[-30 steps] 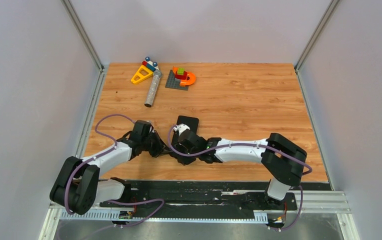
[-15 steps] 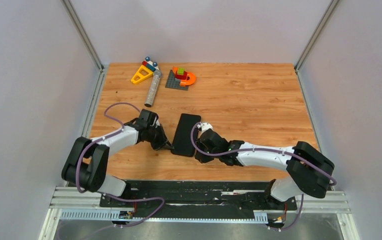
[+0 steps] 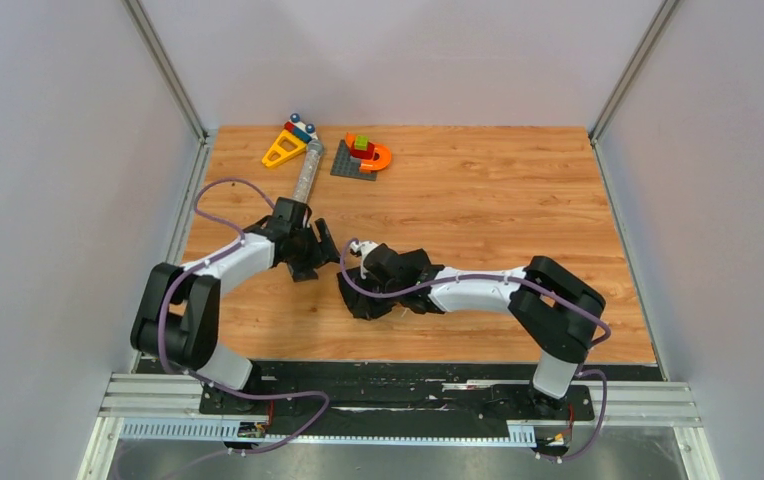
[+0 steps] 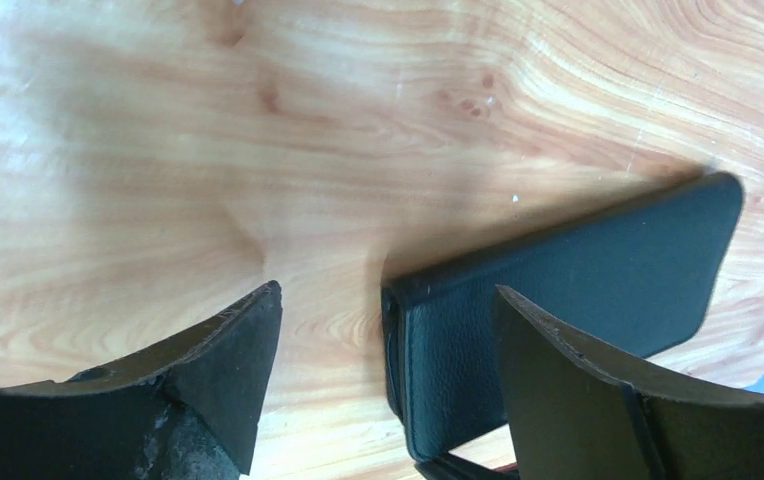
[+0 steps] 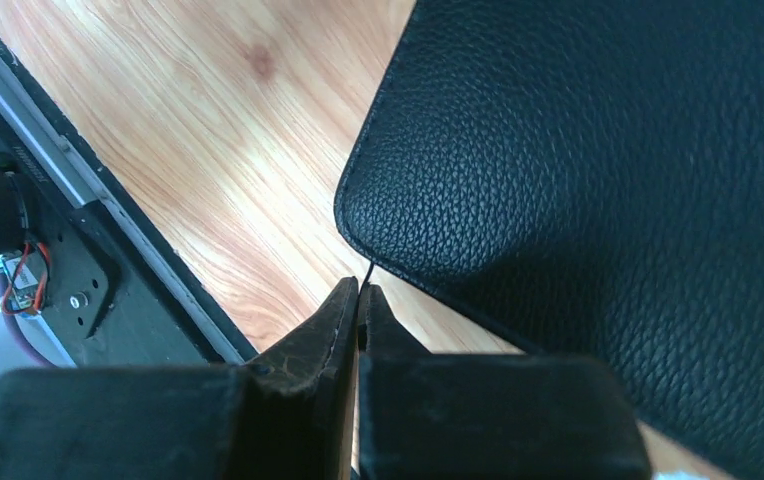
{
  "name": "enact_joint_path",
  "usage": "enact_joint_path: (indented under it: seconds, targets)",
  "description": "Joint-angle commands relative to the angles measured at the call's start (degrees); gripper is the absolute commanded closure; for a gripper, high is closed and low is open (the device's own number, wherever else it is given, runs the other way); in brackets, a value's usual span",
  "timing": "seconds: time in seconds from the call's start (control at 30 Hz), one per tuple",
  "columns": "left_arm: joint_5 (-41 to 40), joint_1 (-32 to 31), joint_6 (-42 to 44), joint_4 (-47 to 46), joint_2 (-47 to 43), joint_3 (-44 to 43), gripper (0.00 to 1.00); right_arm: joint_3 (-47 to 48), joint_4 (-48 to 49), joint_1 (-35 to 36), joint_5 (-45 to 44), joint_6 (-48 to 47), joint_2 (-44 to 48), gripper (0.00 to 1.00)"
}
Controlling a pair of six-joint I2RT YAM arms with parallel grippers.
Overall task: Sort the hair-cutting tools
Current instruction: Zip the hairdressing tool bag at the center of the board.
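Note:
The hair-cutting tools are out of view. A black leather case [image 4: 578, 265] lies flat on the wooden table. My left gripper [image 4: 388, 290] stands open just left of it, holding nothing, and one finger [image 4: 578, 400] hangs over the case's near end. From above, the left gripper [image 3: 323, 250] is at mid-table. My right gripper [image 3: 356, 298] is beside it, and the right wrist covers most of the case. In the right wrist view the right gripper [image 5: 358, 286] is shut, its tips just short of a rounded corner of the case [image 5: 578, 180]. A thin dark strand runs from the tips to that edge.
A grey cylinder [image 3: 305, 180] lies at the back left beside a yellow triangle toy [image 3: 283, 150]. A grey baseplate with colourful blocks [image 3: 358, 158] sits next to them. A black rail [image 3: 408, 375] runs along the near edge. Walls close in the left and right sides.
The left gripper has opened and moved toward the back of the table. The right arm has swung left over the case with its gripper still shut.

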State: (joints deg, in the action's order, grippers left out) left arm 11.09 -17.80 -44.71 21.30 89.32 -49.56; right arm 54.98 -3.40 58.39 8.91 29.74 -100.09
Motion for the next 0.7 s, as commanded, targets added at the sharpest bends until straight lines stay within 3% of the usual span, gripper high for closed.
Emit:
enact_joint_path:
  seconds: [0.0,0.23,0.33,0.47,0.63,0.67]
  targets:
    - [-1.7,0.2,-5.3,-2.8,-7.7,6.3,0.17,4.4,4.4,0.6,4.3,-0.7,-3.3,1.0]
    - [5.6,-0.6,-9.3,-6.1,-9.8,11.4,0.24,5.5,4.9,0.6,4.1,-0.9,-5.0,1.0]
    - [6.2,-2.7,-11.0,-7.2,-10.3,13.3,0.33,5.5,4.9,0.6,3.6,-0.8,-4.9,1.0]
    - [6.3,-4.5,-12.6,-8.1,-9.2,14.7,0.56,4.8,4.8,0.6,2.5,-0.8,-4.3,1.0]
    - [4.6,-4.6,-12.3,-7.6,-7.8,14.1,0.97,2.0,1.7,0.2,1.2,-1.3,-1.4,1.0]
    - [3.4,-4.6,-11.5,-7.0,-7.7,13.8,0.99,0.8,0.5,0.1,0.4,-1.7,-0.4,1.0]
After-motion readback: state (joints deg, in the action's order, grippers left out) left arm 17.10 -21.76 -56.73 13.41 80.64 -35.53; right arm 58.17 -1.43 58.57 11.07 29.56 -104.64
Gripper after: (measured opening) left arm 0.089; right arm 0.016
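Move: Back and to the right of the wide-open left hand is the left end of the black tool bag, about 6 cm back, 4 cm right and 2 cm lower. The zip pull at the bag's near corner is some 12 cm back and 8 cm right of that hand; the silver tube lies about 20 cm ahead and 4 cm left. The right hand already grips the pull, with the bag's left end about 5 cm ahead and 4 cm left of it. Drawing back about 6 cm and then also moving some 3 cm right, the left hand comes to the bag's left end, sinking a little and rolling about 10 degrees, while its wide-open fingers close almost shut on the end's edge beside the zip. The right hand keeps its pinch on the pull and eases about 2 cm left with it, then holds there. ##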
